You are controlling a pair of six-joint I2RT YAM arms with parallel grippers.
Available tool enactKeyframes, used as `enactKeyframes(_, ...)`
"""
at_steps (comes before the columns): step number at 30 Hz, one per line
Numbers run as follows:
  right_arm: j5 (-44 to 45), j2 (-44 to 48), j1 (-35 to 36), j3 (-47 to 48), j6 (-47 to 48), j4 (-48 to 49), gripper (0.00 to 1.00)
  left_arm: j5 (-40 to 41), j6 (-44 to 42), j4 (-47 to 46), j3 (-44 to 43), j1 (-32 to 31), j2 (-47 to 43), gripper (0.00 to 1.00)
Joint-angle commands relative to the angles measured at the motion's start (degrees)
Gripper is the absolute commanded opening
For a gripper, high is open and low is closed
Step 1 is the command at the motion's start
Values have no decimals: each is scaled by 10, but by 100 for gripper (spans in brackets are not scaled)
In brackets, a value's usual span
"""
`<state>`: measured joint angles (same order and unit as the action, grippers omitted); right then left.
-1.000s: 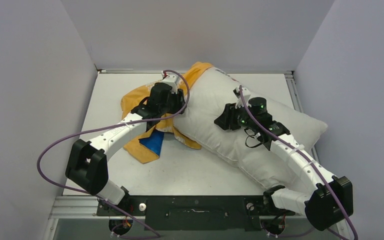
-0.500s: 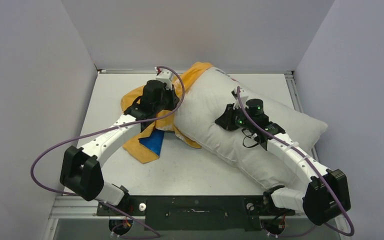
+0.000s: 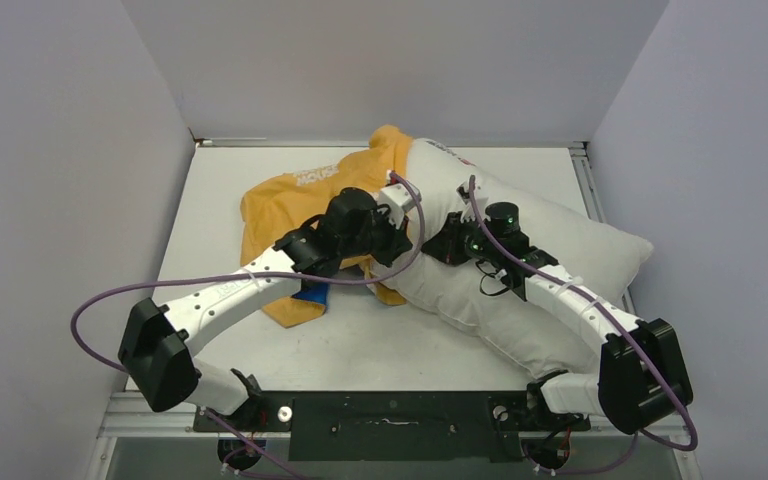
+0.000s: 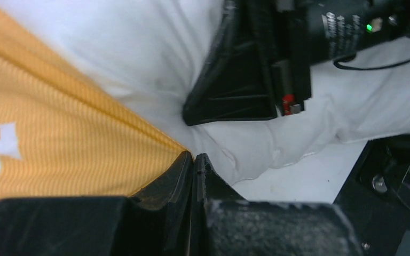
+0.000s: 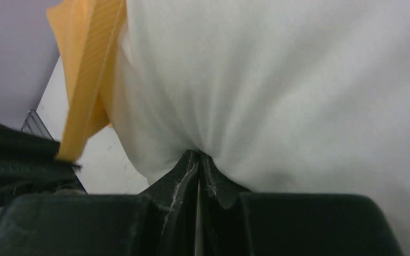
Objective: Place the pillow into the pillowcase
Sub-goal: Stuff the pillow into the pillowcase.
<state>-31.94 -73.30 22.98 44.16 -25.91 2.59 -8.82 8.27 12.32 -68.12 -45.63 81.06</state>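
Observation:
The off-white pillow (image 3: 560, 235) lies slanted across the right half of the table. The orange pillowcase (image 3: 280, 205), white lettering up, is crumpled against its left side, and a blue patch (image 3: 312, 294) peeks from under the near edge. My left gripper (image 3: 397, 243) sits at the seam between the two. In the left wrist view it is shut (image 4: 194, 158), with the orange pillowcase (image 4: 58, 138) running into its tips beside the pillow (image 4: 139, 48). My right gripper (image 3: 438, 243) is close by on the pillow's left flank. It is shut (image 5: 198, 154) on a pucker of the pillow (image 5: 277, 80).
The white table (image 3: 360, 340) is boxed in by grey walls on the left, back and right. A metal rail (image 3: 390, 410) with both arm bases runs along the near edge. The two wrists are almost touching over the pillow's left side.
Both grippers have shut. The left arm swung right and toward the near side, from over the pillowcase to the pillow's edge, and the orange fabric now lies spread with its lettering showing. The right wrist shifted slightly left.

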Motion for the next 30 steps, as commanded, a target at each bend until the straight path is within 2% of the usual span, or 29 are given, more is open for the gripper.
enactKeyframes(1, -4, -31, 1, -19, -11, 31, 5, -90, -33, 11, -47, -60, 21, 0)
enactKeyframes(5, -3, -26, 0, -28, -7, 27, 5, 22, -17, 37, -47, -53, 25, 0)
enactKeyframes(6, 0, -22, 0, -30, -5, 25, 5, 45, -13, 40, -49, -50, 20, 11)
enactKeyframes(7, 0, -20, 0, -33, -3, 24, 5, 67, -10, 44, -55, -47, 11, 27)
enactKeyframes(9, 2, -18, -1, -35, 1, 20, 5, 117, -9, 40, -64, -42, -4, 47)
enactKeyframes(10, 3, -18, -1, -36, 3, 20, 5, 136, -10, 35, -69, -38, -11, 54)
enactKeyframes(12, 4, -18, -1, -35, 5, 19, 5, 162, -7, 22, -79, -20, -18, 61)
enactKeyframes(17, 5, -23, -2, -33, 9, 20, 5, 137, 29, -5, -130, 72, 12, 64)
enactKeyframes(21, 4, -21, -1, -32, 7, 22, 5, 102, 40, -5, -203, 122, 88, 64)
enactKeyframes(30, 5, 5, 6, -16, 8, -2, 5, 58, 40, 26, -423, 145, 317, 66)
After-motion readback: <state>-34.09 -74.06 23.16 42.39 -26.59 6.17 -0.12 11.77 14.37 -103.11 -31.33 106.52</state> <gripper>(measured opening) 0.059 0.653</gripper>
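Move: The far top corner of the pillowcase mouth lies about 26 cm ahead of the left hand, some 4 cm to its left and 8 cm lower. That hand's shut fingers still hold the nearer rim, and the pillow's middle is roughly level with the hand, about 24 cm to its right and 8 cm lower. From the right hand, shut on a pinch of pillow, the same corner is about 27 cm ahead, 7 cm left and 2 cm lower. Down, back and a little right by about 3 cm, the left hand carries the rim it holds against the pillow, then opens its fingers wide and lets go. It climbs some 12 cm while swinging forward over the case towards its far top corner, ending about 20 cm ahead after a late dip, turned some 25 degrees counter-clockwise. The right hand stays put, still pinching the pillow. ##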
